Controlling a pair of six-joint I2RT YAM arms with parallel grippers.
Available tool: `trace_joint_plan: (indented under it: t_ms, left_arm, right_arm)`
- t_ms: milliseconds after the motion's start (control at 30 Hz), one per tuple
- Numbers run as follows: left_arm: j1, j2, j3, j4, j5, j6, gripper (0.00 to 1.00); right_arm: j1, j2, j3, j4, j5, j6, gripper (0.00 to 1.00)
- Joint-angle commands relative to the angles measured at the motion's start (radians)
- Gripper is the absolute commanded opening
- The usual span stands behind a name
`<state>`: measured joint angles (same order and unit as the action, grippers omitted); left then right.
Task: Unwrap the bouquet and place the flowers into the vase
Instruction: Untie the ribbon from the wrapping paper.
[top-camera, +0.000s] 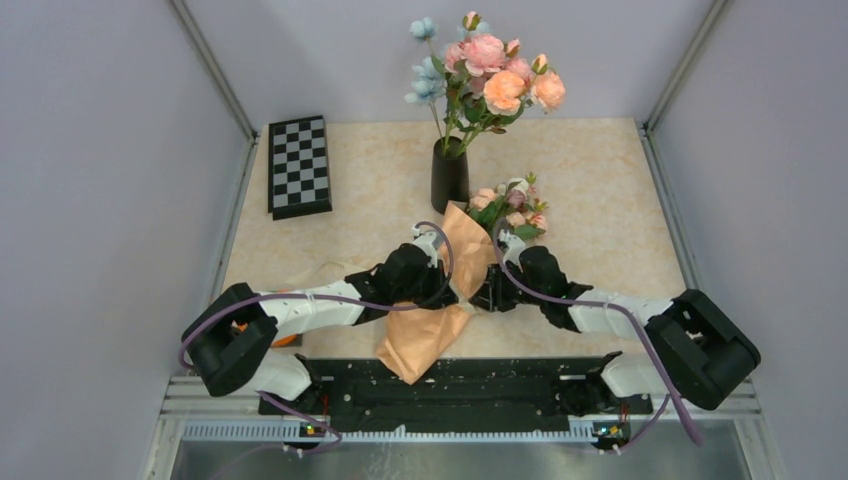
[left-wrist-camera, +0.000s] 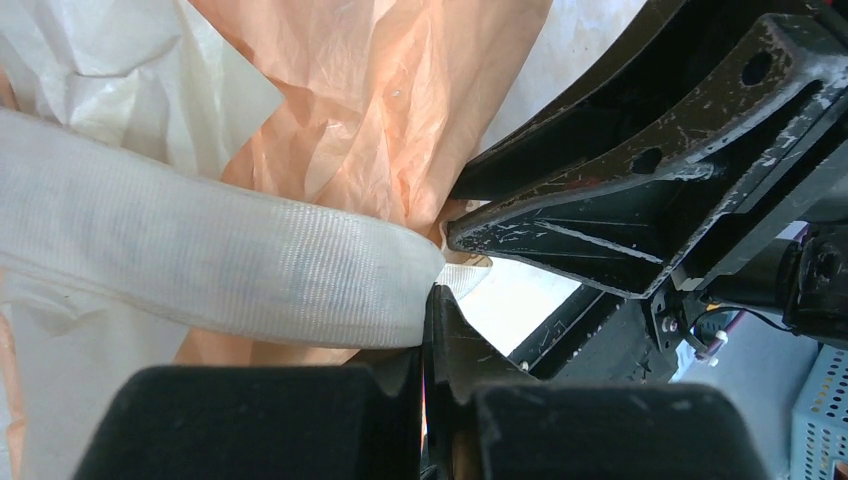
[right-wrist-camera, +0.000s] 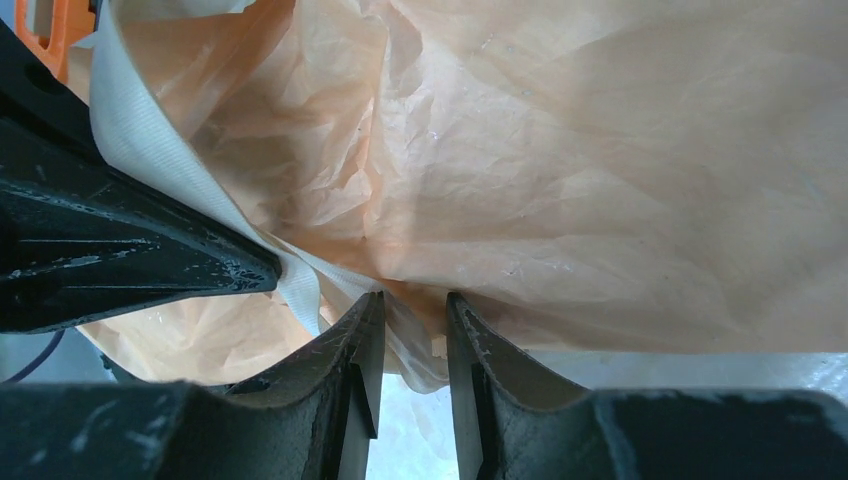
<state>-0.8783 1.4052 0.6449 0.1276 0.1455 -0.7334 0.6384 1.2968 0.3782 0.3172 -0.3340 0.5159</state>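
Note:
The bouquet lies on the table, its peach-orange paper (top-camera: 430, 335) spread toward the near edge. The flowers (top-camera: 510, 208), cream, pink and mauve roses, stick out at its far end beside the black vase (top-camera: 449, 180). My left gripper (top-camera: 452, 288) meets the wrap from the left and is shut (left-wrist-camera: 432, 300) on the white ribbon (left-wrist-camera: 200, 250). My right gripper (top-camera: 487, 293) comes in from the right. Its jaws (right-wrist-camera: 415, 305) stand apart, and a loose loop of the ribbon (right-wrist-camera: 600, 180) hangs between them unpinched. The ribbon (right-wrist-camera: 140, 130) runs past the left gripper's fingers (right-wrist-camera: 150, 260).
The vase holds a taller bunch of pink, orange and pale-blue flowers (top-camera: 490, 75). A folded chessboard (top-camera: 298, 165) lies at the back left. Something orange (top-camera: 285, 340) shows under the left arm. A black rail (top-camera: 450, 385) runs along the near edge.

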Motion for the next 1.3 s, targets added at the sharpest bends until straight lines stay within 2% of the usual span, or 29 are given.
trace_joint_plan:
  t_ms: [0,233,533,633,767,900,967,1033,1267]
  left_arm:
    - [0.002,-0.025,-0.004,0.035,0.016,0.021,0.00]
    - [0.003,-0.027,-0.001,0.035,0.004,0.024,0.00]
    - [0.003,-0.040,-0.002,0.042,-0.007,0.030,0.00]
    - [0.003,-0.047,-0.007,0.047,-0.012,0.028,0.00]
    - [0.003,-0.053,-0.016,0.057,-0.021,0.008,0.00]
    - [0.002,-0.047,-0.025,0.070,-0.017,-0.037,0.14]
    - [0.002,-0.040,-0.025,0.076,-0.003,-0.060,0.26]
    - [0.002,-0.032,-0.029,0.088,0.012,-0.087,0.32]
    - [0.000,-0.012,-0.055,0.148,0.049,-0.181,0.43]
  right_arm:
    - [-0.008,0.027,0.041,0.068,-0.054,-0.014,0.30]
    - [-0.008,0.050,0.047,0.085,-0.114,-0.023,0.30]
    - [-0.008,0.079,0.040,0.112,-0.135,-0.026,0.36]
    - [-0.006,0.087,0.041,0.122,-0.134,-0.022,0.30]
    - [-0.005,0.090,0.037,0.135,-0.130,-0.016,0.13]
    - [-0.003,0.088,0.029,0.152,-0.119,-0.003,0.01]
    - [-0.003,0.088,0.024,0.162,-0.116,0.004,0.00]
    - [-0.003,0.088,0.021,0.169,-0.113,0.010,0.00]
    - [0.000,0.077,0.016,0.170,-0.103,0.015,0.00]
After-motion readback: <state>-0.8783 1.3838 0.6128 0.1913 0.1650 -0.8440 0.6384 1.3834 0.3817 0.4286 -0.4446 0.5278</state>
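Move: The ribbon is already pinched in the shut left fingers. The loose part that the half-open right hand goes for sits almost between its tips, about 2 cm to the left, 1 cm back and a touch lower. From the right hand, the wrapping paper's middle is some 8 cm left, level and about 4 cm below; the loose flowers are about 22 cm ahead and 8 cm right, the vase about 25 cm ahead and 5 cm left. The ribbon changes hands: the right gripper, pointing down and inward, eases about 2 cm left and slightly back towards the left fingers, turning a few degrees counter-clockwise, then shuts on a strand of it. Only then do the left fingers open to nearly half and let go, that hand lifting about 1 cm with a slight tilt. ##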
